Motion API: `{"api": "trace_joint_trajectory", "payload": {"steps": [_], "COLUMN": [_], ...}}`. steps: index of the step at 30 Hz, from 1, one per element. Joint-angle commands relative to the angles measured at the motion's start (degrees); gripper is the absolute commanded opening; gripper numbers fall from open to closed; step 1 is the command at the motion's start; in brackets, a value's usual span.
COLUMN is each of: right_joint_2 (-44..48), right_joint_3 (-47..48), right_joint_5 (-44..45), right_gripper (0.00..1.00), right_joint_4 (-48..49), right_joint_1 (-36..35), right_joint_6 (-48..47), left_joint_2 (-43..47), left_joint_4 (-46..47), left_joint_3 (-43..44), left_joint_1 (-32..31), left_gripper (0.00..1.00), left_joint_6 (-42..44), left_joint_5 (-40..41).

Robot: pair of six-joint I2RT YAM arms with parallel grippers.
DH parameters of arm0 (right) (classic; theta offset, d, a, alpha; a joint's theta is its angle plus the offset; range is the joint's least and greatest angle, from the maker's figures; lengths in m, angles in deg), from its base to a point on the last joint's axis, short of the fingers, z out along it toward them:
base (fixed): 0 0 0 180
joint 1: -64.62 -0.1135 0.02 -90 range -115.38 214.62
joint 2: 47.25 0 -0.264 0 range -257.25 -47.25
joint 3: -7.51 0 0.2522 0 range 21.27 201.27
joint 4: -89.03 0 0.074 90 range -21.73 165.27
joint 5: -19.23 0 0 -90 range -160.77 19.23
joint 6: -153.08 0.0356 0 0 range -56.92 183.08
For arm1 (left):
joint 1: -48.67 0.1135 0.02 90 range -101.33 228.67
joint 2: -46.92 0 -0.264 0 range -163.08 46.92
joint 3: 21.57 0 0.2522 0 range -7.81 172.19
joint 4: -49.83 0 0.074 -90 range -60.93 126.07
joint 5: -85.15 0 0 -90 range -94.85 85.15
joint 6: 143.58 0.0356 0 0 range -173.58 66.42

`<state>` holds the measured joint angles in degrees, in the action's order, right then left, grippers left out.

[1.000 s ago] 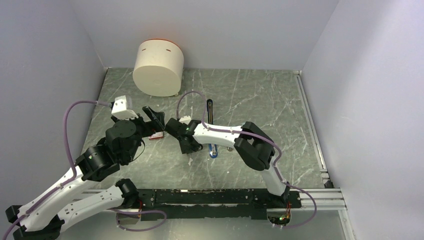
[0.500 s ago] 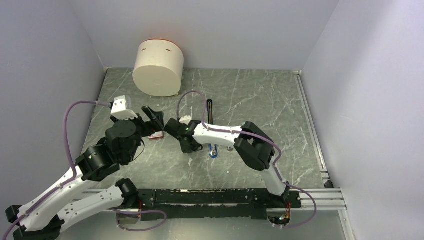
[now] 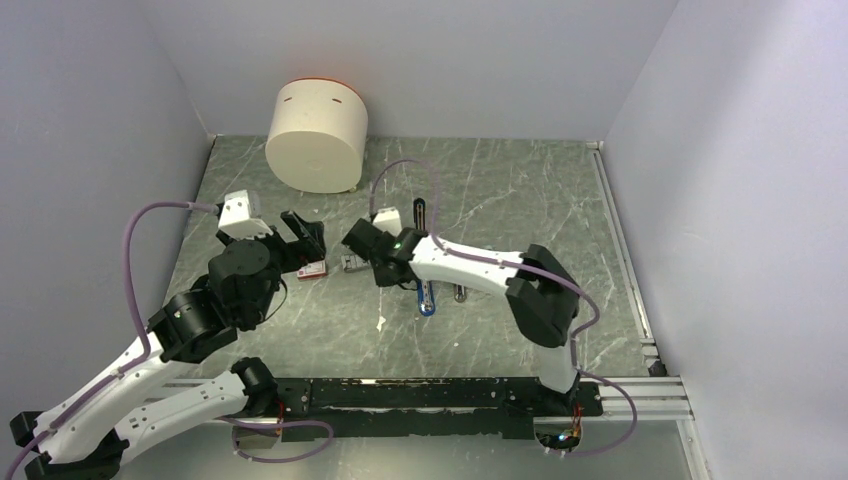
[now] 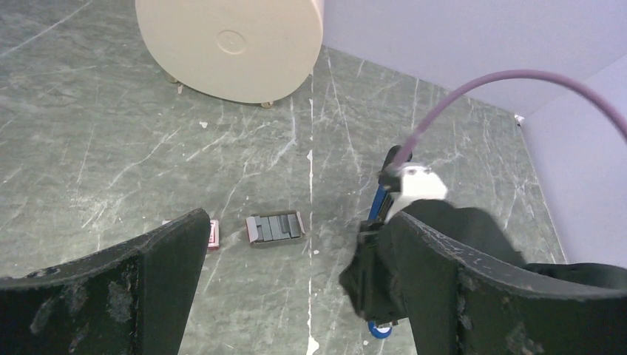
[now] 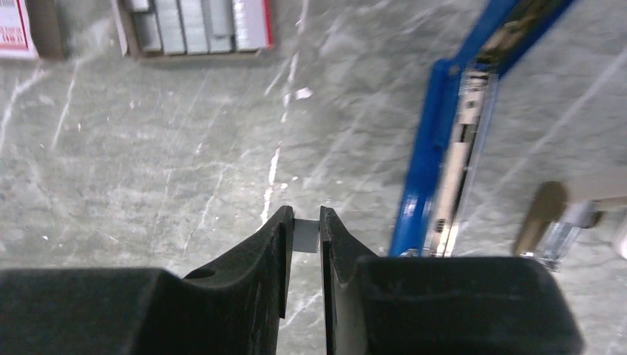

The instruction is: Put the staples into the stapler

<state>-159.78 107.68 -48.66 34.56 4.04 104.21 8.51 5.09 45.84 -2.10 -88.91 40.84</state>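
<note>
The stapler [image 3: 425, 296] lies opened out on the marble table, its blue body near and its black top arm [image 3: 419, 214] far. Its silver channel [image 5: 464, 140] faces up. My right gripper [image 5: 305, 223] is shut on a short silvery-grey staple block [image 5: 306, 236], above the table left of the stapler [image 5: 425, 159]. The open tray of staples [image 4: 275, 228] and the red box [image 4: 214, 234] lie to the left. My left gripper [image 4: 299, 248] hangs open high up, left of the tray, with nothing between its fingers.
A big cream cylinder [image 3: 316, 135] stands at the back left. A small tan and silvery piece [image 5: 553, 216] lies just right of the stapler. A metal rail [image 3: 620, 250] runs along the table's right edge.
My right gripper closed on a staple block, then rose and shifted a little towards the back. The tray now shows. The left arm barely moved.
</note>
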Motion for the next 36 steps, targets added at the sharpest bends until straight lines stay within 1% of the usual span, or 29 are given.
{"api": "trace_joint_trajectory", "payload": {"steps": [1,7,11,19,26,36], "right_joint_2": [6.01,13.42,16.06,15.53,13.77,12.31], "right_joint_3": [-3.62,-12.29,-16.48,-18.89,-18.91,-19.7], "right_joint_5": [4.34,3.36,2.97,2.14,2.46,1.57], "right_gripper": [0.22,0.23,0.23,0.23,0.23,0.23], "right_joint_4": [1.27,5.71,8.79,11.0,11.6,13.18], "right_joint_1": [3.06,7.95,8.71,8.79,8.9,9.4], "right_joint_6": [-0.3,-1.5,-3.2,-3.41,-4.09,-5.42], "left_joint_2": [0.14,-1.56,-3.58,-5.72,-6.38,-7.07], "left_joint_4": [-0.76,2.67,3.41,4.09,4.34,4.68], "left_joint_3": [2.0,0.14,-0.26,0.31,0.39,0.61], "left_joint_1": [0.39,0.39,0.39,0.38,0.4,0.4], "left_gripper": [0.97,0.97,0.97,0.97,0.97,0.97], "left_joint_6": [0.34,-0.72,-1.65,-1.73,-1.19,-0.61], "left_joint_5": [1.21,-4.14,-7.08,-9.3,-10.56,-10.52]}}
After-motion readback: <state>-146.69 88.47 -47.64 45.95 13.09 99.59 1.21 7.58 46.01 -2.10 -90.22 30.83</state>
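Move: The open stapler's magazine, where the held staple strip is being taken, lies about 8 cm right and 4 cm ahead of the right hand, some 4 cm below. The grey-filled staple box is about 8 cm ahead and 5 cm left, the beige mini stapler roughly 3 cm ahead and 15 cm right, both some 5 cm down. From the empty left hand the magazine is about 22 cm right, 6 cm ahead and 28 cm below. The staple strip, still pinched in the right fingertips, is swung about 8 cm right and 3 cm forward, away from the staple box to above the stapler's open magazine, first rising some 3 cm, then sinking as much, with a slight clockwise turn. The left hand, wide open, drifts about 5 cm right and a little down towards the stapler, turning some 10 degrees clockwise. ##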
